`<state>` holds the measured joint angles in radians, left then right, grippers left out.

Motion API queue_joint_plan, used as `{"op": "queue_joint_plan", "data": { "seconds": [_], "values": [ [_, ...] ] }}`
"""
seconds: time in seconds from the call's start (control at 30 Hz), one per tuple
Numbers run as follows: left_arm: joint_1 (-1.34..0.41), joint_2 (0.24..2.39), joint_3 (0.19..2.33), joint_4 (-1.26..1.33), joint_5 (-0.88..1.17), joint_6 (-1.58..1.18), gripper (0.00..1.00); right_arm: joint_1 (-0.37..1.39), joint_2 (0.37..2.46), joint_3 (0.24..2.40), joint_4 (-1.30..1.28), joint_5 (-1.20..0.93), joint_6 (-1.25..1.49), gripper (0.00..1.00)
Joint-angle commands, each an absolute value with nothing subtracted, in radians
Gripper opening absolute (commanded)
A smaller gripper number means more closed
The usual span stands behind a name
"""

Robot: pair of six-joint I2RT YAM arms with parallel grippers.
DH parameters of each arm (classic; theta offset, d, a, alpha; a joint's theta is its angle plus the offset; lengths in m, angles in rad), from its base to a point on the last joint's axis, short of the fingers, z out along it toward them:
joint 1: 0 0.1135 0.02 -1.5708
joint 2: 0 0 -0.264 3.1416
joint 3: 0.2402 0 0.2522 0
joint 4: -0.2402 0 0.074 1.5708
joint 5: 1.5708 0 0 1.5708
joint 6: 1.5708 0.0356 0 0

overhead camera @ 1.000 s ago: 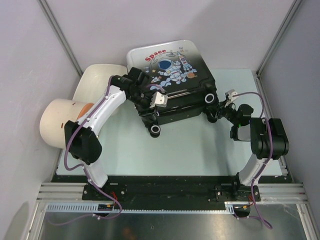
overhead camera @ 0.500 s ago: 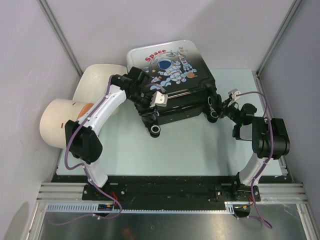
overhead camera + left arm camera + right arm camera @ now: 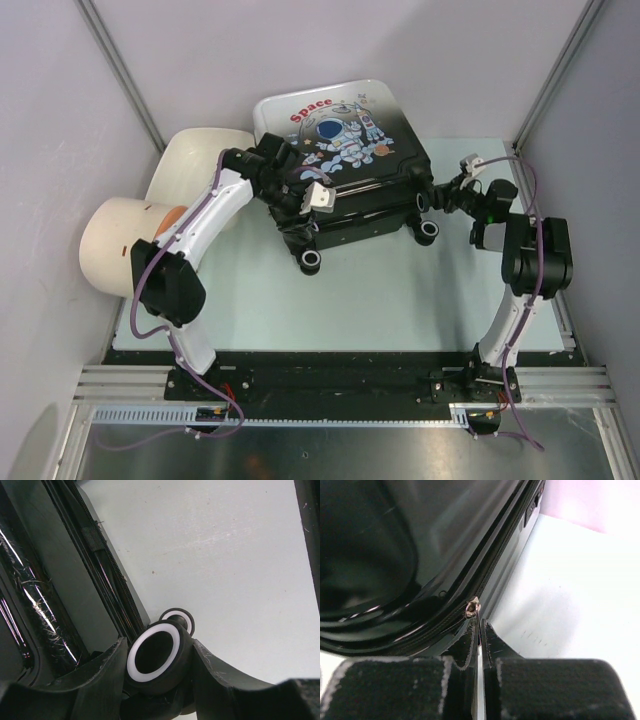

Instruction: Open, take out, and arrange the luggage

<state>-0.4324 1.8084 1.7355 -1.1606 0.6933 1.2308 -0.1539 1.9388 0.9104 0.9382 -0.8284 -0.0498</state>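
The luggage (image 3: 345,150), a white-to-black suitcase with an astronaut "Space" print, lies flat at the back middle of the table. My left gripper (image 3: 298,222) is at its front left corner, jaws closed on either side of a black wheel with a white ring (image 3: 156,654); a second wheel (image 3: 179,619) shows beyond it. My right gripper (image 3: 432,197) is at the case's right side. In the right wrist view its fingertips (image 3: 480,630) are pressed together on the metal zipper pull (image 3: 472,608) at the black zip seam.
A cream tub (image 3: 195,160) and a cream cylinder with an orange end (image 3: 115,245) lie left of the case, under my left arm. Grey walls close in on three sides. The pale green tabletop (image 3: 380,295) shows in front of the case.
My right gripper has shut and shifted back along the case's right side onto the zipper pull, uncovering the front right wheel. My left gripper and the case have stayed put.
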Motion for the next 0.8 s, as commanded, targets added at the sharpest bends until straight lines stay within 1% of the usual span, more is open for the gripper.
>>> {"op": "queue_joint_plan", "data": {
  "seconds": [0.0, 0.17, 0.33, 0.57, 0.6, 0.73, 0.77],
  "values": [
    [-0.256, 1.965, 1.687, -0.87, 0.339, 1.189, 0.51, -0.195, 2.006, 1.077, 1.017, -0.752, -0.072, 0.0],
    [-0.265, 1.95, 1.692, -0.87, 0.394, 1.187, 0.51, -0.167, 2.118, 1.201, 1.038, -0.785, -0.029, 0.0],
    [-0.279, 1.933, 1.69, -0.868, 0.451, 1.19, 0.52, -0.103, 2.226, 1.324, 1.061, -0.799, -0.005, 0.0],
    [-0.35, 1.87, 1.643, -0.868, 0.498, 1.193, 0.54, -0.052, 2.382, 1.518, 1.069, -0.759, 0.028, 0.0],
    [-0.357, 1.864, 1.635, -0.87, 0.503, 1.186, 0.54, -0.048, 2.399, 1.576, 1.065, -0.755, 0.031, 0.0],
    [-0.388, 1.842, 1.632, -0.868, 0.543, 1.132, 0.57, -0.02, 2.497, 1.715, 1.037, -0.733, 0.043, 0.0],
    [-0.399, 1.838, 1.631, -0.868, 0.56, 1.111, 0.61, -0.015, 2.508, 1.739, 1.032, -0.726, 0.043, 0.0]
  ]
}}
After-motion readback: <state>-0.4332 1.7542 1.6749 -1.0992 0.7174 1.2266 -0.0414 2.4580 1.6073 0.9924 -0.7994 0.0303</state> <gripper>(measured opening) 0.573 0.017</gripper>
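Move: The right fingers are already shut on the zipper pull on the suitcase's right side. The suitcase's far right corner lies about 28 cm ahead of them and 10 cm to their left, the lock on that side some 21 cm ahead and 8 cm left, and the lower right wheel about 9 cm back, 3 cm left and 7 cm below. The left hand holds the upper left wheel; the zipper pull lies roughly 33 cm to that hand's right, 15 cm ahead and 6 cm lower. Draw the pinched zipper pull forward along the suitcase's right side with the right gripper, about 14 cm at a steady pace, drifting some 5 cm left with the zip line towards the lock. Stay level, keep the fingers shut, and let their tips tilt up about 10 degrees as you go. Keep the left fingers around the upper left wheel, almost still. ##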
